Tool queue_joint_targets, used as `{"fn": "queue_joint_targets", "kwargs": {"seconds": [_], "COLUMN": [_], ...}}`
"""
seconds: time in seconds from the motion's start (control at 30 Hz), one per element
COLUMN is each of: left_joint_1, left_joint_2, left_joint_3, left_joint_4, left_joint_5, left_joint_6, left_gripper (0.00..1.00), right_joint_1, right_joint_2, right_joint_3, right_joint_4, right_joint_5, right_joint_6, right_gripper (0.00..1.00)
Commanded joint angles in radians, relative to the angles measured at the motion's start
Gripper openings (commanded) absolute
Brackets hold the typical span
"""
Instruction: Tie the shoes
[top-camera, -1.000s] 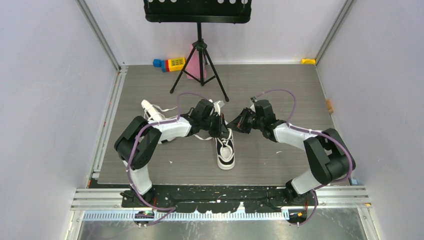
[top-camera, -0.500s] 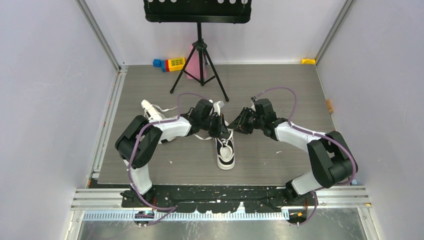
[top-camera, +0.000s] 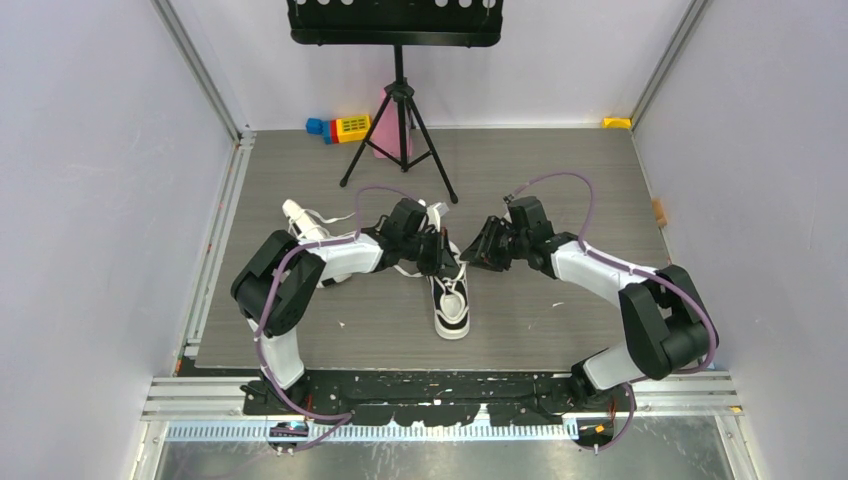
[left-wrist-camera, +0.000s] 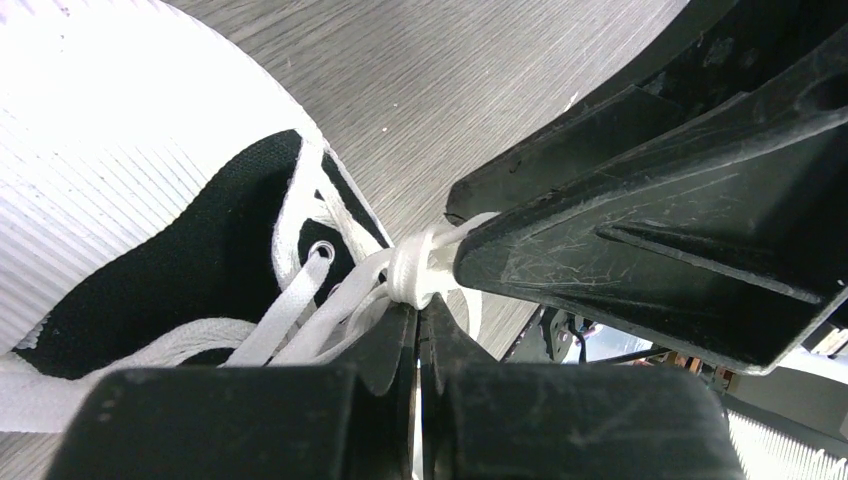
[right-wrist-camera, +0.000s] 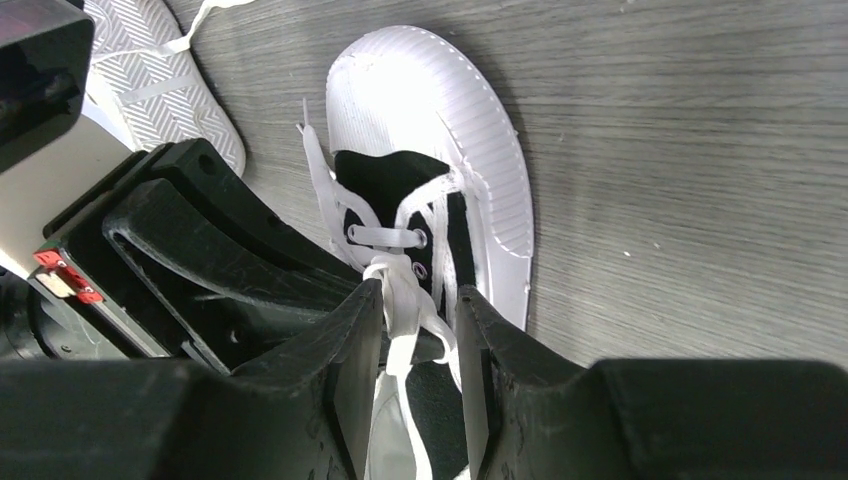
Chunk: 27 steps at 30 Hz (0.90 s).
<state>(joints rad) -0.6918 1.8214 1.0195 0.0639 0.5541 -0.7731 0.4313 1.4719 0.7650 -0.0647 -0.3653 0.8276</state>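
Note:
One of the shoes (top-camera: 450, 300) stands upright mid-table, black with a white toe cap, toe toward the back. Its white laces meet in a knot (left-wrist-camera: 415, 275) at the tips of my left gripper (left-wrist-camera: 418, 310), which is shut on the lace just behind the knot. My right gripper (right-wrist-camera: 420, 300) hovers over the same shoe (right-wrist-camera: 385, 180) with its fingers open. A loose lace strand (right-wrist-camera: 400, 340) hangs between them, unclamped. The two grippers (top-camera: 440, 255) (top-camera: 482, 250) face each other over the shoe's tongue. The other shoe (top-camera: 300, 222) lies on its side behind my left arm.
A black music stand's tripod (top-camera: 400, 130) stands at the back centre, with coloured toy blocks (top-camera: 340, 127) and a pink object (top-camera: 385, 135) beside it. A small yellow item (top-camera: 616, 122) sits in the far right corner. Pale walls close in both sides.
My right gripper has opened from shut and let go of the lace, backing off slightly to the right. My left gripper has stayed shut in place at the knot.

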Motion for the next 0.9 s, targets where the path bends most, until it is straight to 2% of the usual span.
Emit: {"fn": "queue_joint_targets", "kwargs": {"seconds": [0.0, 0.13, 0.23, 0.33, 0.87], "left_joint_1": [-0.001, -0.001, 0.0, 0.0, 0.0], "left_joint_2": [0.01, 0.01, 0.009, 0.008, -0.016], "left_joint_3": [-0.004, -0.003, -0.002, 0.0, -0.044], "left_joint_4": [-0.015, -0.019, -0.024, -0.032, -0.038], "left_joint_5": [0.026, 0.027, 0.028, 0.034, 0.13], "left_joint_6": [0.029, 0.031, 0.033, 0.036, 0.037], "left_gripper": [0.0, 0.0, 0.0, 0.0, 0.0], "right_joint_1": [0.007, 0.007, 0.007, 0.007, 0.037], "right_joint_2": [-0.058, -0.07, -0.073, -0.071, -0.014], "right_joint_3": [0.045, 0.052, 0.057, 0.067, 0.257], "right_joint_4": [-0.047, -0.065, -0.069, -0.07, -0.065], "right_joint_5": [0.038, 0.045, 0.041, 0.032, -0.024], "right_joint_6": [-0.038, -0.043, -0.043, -0.042, -0.068], "right_gripper": [0.39, 0.3, 0.2, 0.02, 0.0]}}
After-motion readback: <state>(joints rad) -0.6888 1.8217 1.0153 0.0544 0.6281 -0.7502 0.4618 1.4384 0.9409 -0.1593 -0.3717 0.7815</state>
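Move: The lace bunched at the left fingertips already lies between the right hand's open fingers, within about 1 cm of the hand point. From the right hand, the middle of the black shoe is some 5 cm back, 4 cm to the left and 5 cm lower; the white-soled other shoe is about 30 cm left and 4 cm farther out. From the left hand, that stretch of lace is roughly 2 cm to the right, level fore and aft, and 1 cm higher. The right fingers, about four tenths open around the lace bunched over the black shoe, ease barely 1 cm to the right and shut on it, then lift it about 6 cm, slowly at first and then fast, drifting some 2 cm left and forward with the wrist tipping slightly. The left hand keeps its fingers shut at the bundle beside the shoe's eyelets, staying put at first and then slipping about 1 cm back towards the base late in the lift. ##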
